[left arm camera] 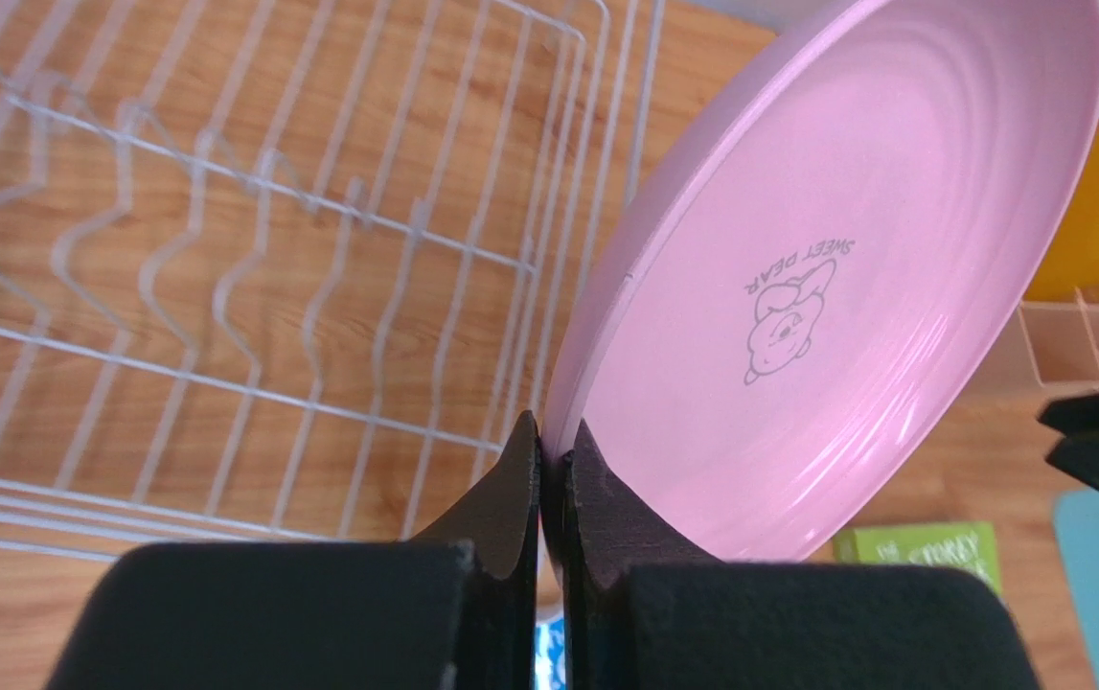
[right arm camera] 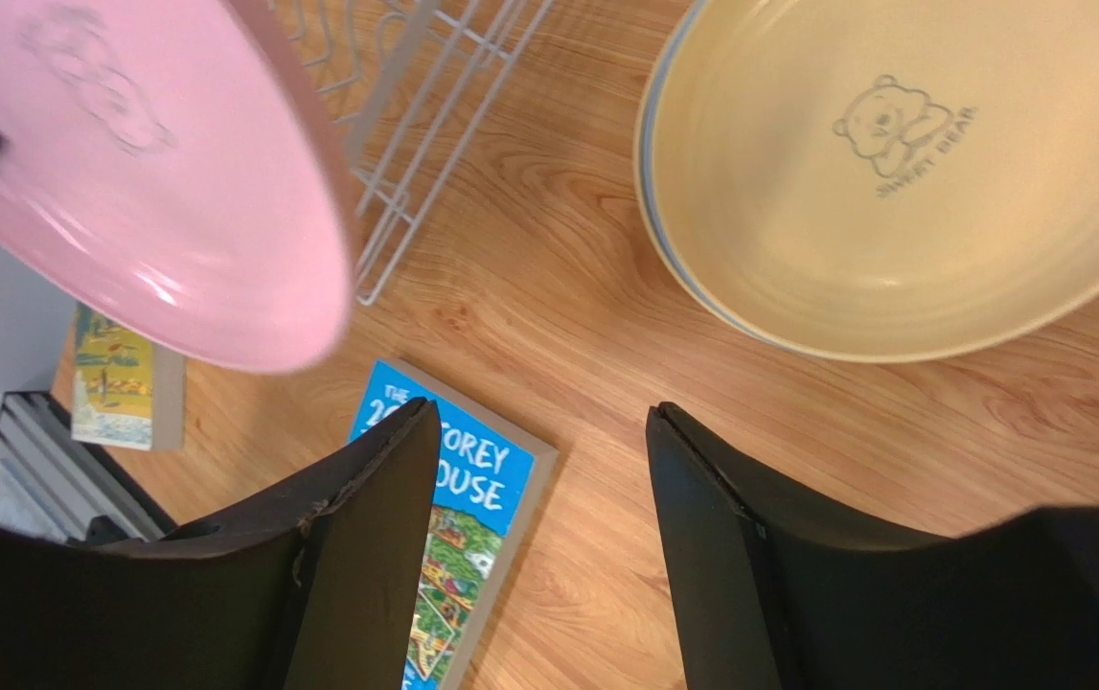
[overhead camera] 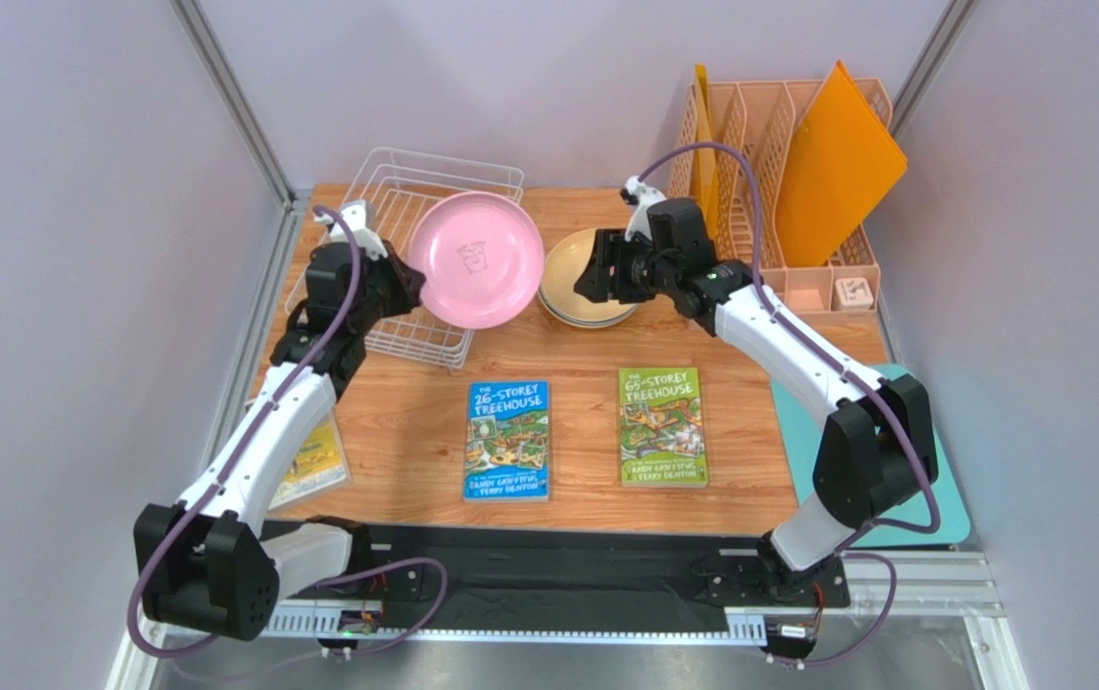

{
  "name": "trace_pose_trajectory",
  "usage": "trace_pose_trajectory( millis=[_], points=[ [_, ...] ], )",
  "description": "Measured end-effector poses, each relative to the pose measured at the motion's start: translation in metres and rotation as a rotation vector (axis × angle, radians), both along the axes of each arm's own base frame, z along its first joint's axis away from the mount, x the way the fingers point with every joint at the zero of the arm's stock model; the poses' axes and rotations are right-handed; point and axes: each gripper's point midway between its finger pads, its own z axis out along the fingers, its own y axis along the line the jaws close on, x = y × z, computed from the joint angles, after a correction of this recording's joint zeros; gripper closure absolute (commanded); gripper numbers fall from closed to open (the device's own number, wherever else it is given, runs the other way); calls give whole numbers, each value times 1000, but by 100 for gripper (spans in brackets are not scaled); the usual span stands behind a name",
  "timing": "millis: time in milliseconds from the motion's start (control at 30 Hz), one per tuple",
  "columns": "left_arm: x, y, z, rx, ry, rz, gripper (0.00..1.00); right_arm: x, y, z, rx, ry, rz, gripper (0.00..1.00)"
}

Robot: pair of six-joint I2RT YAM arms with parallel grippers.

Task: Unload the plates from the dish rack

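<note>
My left gripper (left arm camera: pixel 554 439) is shut on the rim of the pink plate (left arm camera: pixel 828 273), which it holds tilted in the air over the right part of the white wire dish rack (left arm camera: pixel 224 273). From above, the pink plate (overhead camera: pixel 476 258) hangs over the dish rack's (overhead camera: pixel 418 194) right front corner. No plate shows in the rack. A cream-yellow plate (right arm camera: pixel 915 173) lies on the table on top of a light blue one, the stack (overhead camera: pixel 579 282) sitting right of the pink plate. My right gripper (right arm camera: pixel 541 431) stands open and empty above that stack.
A blue book (overhead camera: pixel 507 439) and a green book (overhead camera: pixel 662 426) lie flat at the table's middle. A small yellow book (overhead camera: pixel 313 460) lies under my left arm. A peach slotted organizer (overhead camera: pixel 785 173) with orange folders stands at the back right. A teal mat (overhead camera: pixel 944 503) lies at the right edge.
</note>
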Motion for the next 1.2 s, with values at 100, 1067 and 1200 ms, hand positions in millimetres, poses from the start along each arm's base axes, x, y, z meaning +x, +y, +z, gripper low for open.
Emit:
trace_pose_trajectory(
  millis=[100,1067,1200],
  points=[
    [-6,-20,-15,-47,52,-63,100,-2,14,7,44,-16,33,39],
    [-7,-39,-31,25,45,-109,13,96,-43,-32,-133,49,-265,99],
    [-12,-23,-35,94,18,-67,8,123,-76,-57,-175,101,-350,98]
  ],
)
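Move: The left hand still holds the pink plate, its middle about 8 cm right, 3 ahead and 2 above; the open right gripper waits some 25 cm right, 1 ahead and 4 below. The dish rack lies 14 cm ahead, 4 left, 18 below. From the right hand, the pink plate is about 16 cm left, 2 ahead, 5 above; the plate stack is 9 cm ahead, 1 left, 16 below. Left hand shifts pink plate 5 cm right and opens; right pinches its rim, carries it 16 cm forward-right. ##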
